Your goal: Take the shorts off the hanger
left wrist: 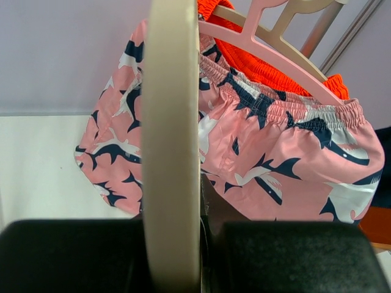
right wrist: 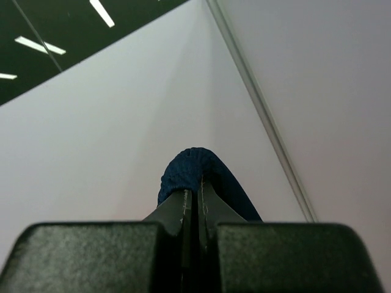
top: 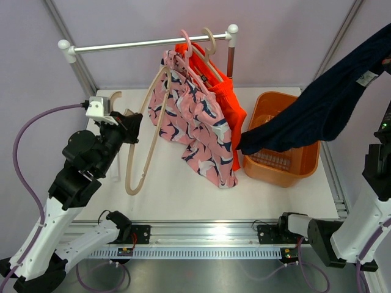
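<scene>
My left gripper [top: 129, 126] is shut on an empty beige hanger [top: 130, 177], held off the rail at the left; in the left wrist view the hanger [left wrist: 171, 140] runs up between my fingers [left wrist: 204, 244]. The pink patterned shorts [top: 194, 125] hang on a pink hanger on the rail [top: 146, 43], and the orange shorts [top: 227, 101] hang behind them. Both also show in the left wrist view, pink shorts [left wrist: 275, 159] and orange shorts [left wrist: 269, 67]. My right gripper [right wrist: 197, 201] is shut on the navy shorts [right wrist: 194, 168], held high at the right. They drape [top: 317, 110] down over the orange basket.
An orange plastic basket [top: 287, 174] stands at the right of the white table. The rail's upright post [top: 231, 58] is behind the shorts. Frame bars run along the back corners and the table's right edge.
</scene>
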`<action>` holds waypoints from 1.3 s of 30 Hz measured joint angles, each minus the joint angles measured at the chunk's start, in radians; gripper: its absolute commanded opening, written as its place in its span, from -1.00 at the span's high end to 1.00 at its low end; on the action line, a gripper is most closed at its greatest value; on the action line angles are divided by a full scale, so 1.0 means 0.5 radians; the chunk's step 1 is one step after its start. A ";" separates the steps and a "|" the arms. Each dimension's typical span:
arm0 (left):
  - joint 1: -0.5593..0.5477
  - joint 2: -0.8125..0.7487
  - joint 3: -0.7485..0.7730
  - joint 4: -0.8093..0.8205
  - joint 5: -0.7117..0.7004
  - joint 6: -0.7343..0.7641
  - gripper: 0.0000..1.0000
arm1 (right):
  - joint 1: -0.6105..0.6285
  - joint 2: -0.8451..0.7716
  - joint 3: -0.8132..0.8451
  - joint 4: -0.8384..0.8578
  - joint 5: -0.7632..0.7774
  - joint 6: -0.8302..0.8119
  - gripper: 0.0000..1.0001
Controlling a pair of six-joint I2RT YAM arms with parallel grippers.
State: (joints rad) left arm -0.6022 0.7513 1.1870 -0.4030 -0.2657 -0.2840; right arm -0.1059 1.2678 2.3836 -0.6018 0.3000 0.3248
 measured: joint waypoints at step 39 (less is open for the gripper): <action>0.000 0.092 -0.009 -0.103 -0.035 0.032 1.00 | 0.000 -0.053 -1.635 0.072 -0.457 0.175 1.00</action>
State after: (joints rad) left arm -0.6022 0.7971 1.1824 -0.4545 -0.2832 -0.2680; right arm -0.1059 1.2411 1.5661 -0.5655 0.0715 0.4126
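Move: Below the right hand, which already holds the navy shorts high up, the orange basket lies some 60 cm down, its middle about 12 cm ahead and 4 cm to the left. The orange shorts hang roughly 14 cm ahead, 26 cm left and 40 cm lower; the pink shorts about 12 cm ahead, 35 cm left and 43 cm lower. From the left hand, the basket is some 10 cm ahead, 49 cm to its right and 34 cm down. Swinging the navy shorts out and down into the basket, the right hand first eases back slightly, then sweeps forward about 17 cm and plunges some 30 cm while its fingers tip down by about 40 degrees, keeping their pinch on the cloth. The left hand keeps hold of the empty hanger and sinks nearly 3 cm. ##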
